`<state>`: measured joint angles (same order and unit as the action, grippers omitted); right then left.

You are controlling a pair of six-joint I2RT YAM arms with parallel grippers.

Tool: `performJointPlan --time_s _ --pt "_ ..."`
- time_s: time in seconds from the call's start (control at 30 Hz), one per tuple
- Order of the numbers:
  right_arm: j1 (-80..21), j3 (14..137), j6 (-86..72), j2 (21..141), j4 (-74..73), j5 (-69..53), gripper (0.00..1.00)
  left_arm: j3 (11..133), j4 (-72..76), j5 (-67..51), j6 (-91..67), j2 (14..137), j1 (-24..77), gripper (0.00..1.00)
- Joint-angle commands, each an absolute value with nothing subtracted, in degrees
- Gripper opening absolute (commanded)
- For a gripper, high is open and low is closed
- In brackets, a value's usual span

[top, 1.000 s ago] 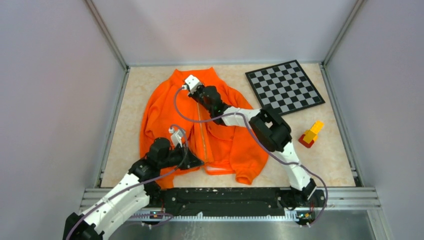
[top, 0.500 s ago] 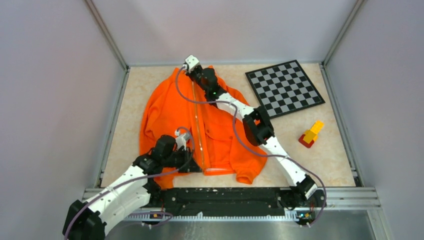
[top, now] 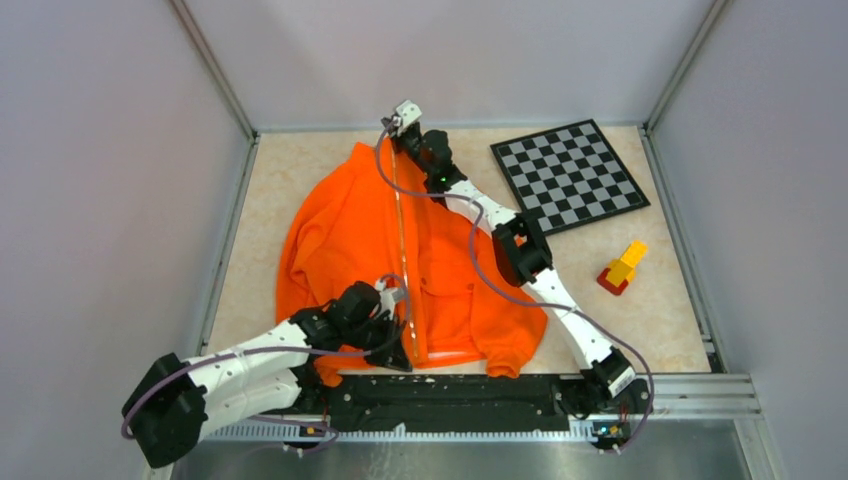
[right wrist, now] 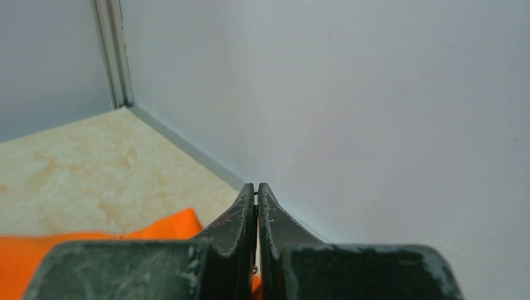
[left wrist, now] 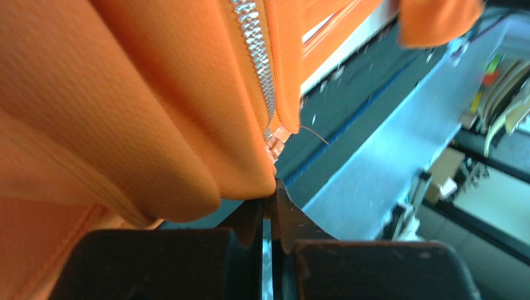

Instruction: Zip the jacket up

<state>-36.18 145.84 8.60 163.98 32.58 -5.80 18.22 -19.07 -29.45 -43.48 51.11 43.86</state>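
Observation:
The orange jacket [top: 340, 230] lies on the table with its collar end lifted, its pale zipper [top: 400, 250] drawn in a straight line from hem to collar. My left gripper [top: 405, 352] is at the near hem, shut on the fabric beside the zipper's lower end [left wrist: 272, 187]. The zipper teeth [left wrist: 256, 56] run up from there. My right gripper [top: 393, 138] is stretched out to the collar by the back wall. It is shut [right wrist: 256, 187] on a thin edge of the collar, with orange cloth [right wrist: 94, 250] below it.
A black-and-white checkerboard [top: 568, 175] lies at the back right. A yellow and red block toy [top: 622, 268] sits to the right of the jacket. Grey walls close in the back and both sides. A metal rail [top: 480, 385] runs along the near edge.
My right gripper has travelled from the upper chest up to the collar near the back wall. My left gripper has shifted nearer with the hem, and the zipper line is now taut.

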Motion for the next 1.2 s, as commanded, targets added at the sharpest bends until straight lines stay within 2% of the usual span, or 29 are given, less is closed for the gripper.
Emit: performJointPlan --time_s 0.0,0.17,0.33,0.37,0.4,0.43,0.47,0.5,0.6,0.67,0.7,0.73,0.87,0.97,1.17 --pt "-31.14 151.59 5.84 162.17 41.88 -3.96 0.00 15.69 -26.69 -35.91 -49.49 54.12 50.95 0.00" --pt "-29.63 152.12 4.61 162.16 42.54 -4.54 0.00 14.51 -24.41 -35.30 -50.88 54.62 51.06 0.00" --pt "-29.29 150.44 4.21 161.31 42.72 -4.46 0.00 20.94 -24.28 -27.92 -46.01 60.27 50.71 0.00" --pt "-29.27 149.87 3.78 160.82 41.89 -4.48 0.04 23.04 -24.95 -25.71 -44.73 62.12 50.33 0.00" --pt "-29.27 149.05 2.91 160.08 40.79 -4.06 0.22 24.91 -24.43 -24.73 -43.33 63.99 49.58 0.00" --pt "-29.27 148.19 2.44 159.13 38.73 -3.77 0.46 25.84 -23.62 -24.61 -42.20 65.93 48.33 0.02" --pt "-29.29 146.51 1.67 158.04 36.87 -3.27 0.73 26.61 -22.99 -24.68 -41.67 67.52 46.91 0.08" --pt "-29.27 144.78 1.03 156.47 35.07 -2.62 0.88 26.92 -21.91 -25.24 -41.54 69.08 45.76 0.17" --pt "-29.36 137.36 -1.81 149.85 28.04 -1.51 0.91 27.21 -20.60 -25.47 -41.11 70.76 43.02 0.54" --pt "-29.27 129.70 -4.69 143.12 23.67 -2.50 0.91 25.28 -19.22 -24.43 -42.85 67.27 42.89 0.68" --pt "-29.33 125.08 -6.80 139.52 21.50 -2.22 0.91 23.43 -17.70 -24.66 -43.78 64.54 42.85 0.89" --pt "-29.31 120.58 -9.72 135.38 19.34 -1.78 0.92 21.65 -15.69 -24.90 -44.52 62.05 42.81 0.98" --pt "-29.56 106.54 -19.27 119.19 6.28 -2.81 0.92 20.18 -14.50 -26.21 -45.88 54.41 42.63 0.99" --pt "-30.08 98.34 -22.05 109.50 -6.16 -2.54 0.93 24.12 -23.32 -25.50 -44.49 50.19 42.54 0.99" --pt "-32.00 84.98 -21.20 87.93 -23.34 7.19 0.93 33.75 -31.98 -24.54 -44.07 37.78 42.28 0.99"
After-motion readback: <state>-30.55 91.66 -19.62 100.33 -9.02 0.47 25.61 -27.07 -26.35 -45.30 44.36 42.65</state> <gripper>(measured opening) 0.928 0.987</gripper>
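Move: The right hand is still shut on the zipper pull at the raised collar top, some 15 cm above the table. From it, the collar's left side is about 5 cm back, 5 cm left and 12 cm below; the checkered board is roughly 42 cm right, 10 cm back. The left hand still pinches the hem at the zip's foot; from it, the right pocket is about 15 cm ahead and 9 cm right, and the right cuff level ahead and 21 cm right. Upward about 2 cm goes the right hand, still shut on the pull; it then opens wide and swings off right and back, finally climbing, some 18 cm right in all, tipping its fingers down about 45 degrees. The left hand first tugs the hem back 2 cm, eases forward and down, opens to let go, then rises about 7 cm. ##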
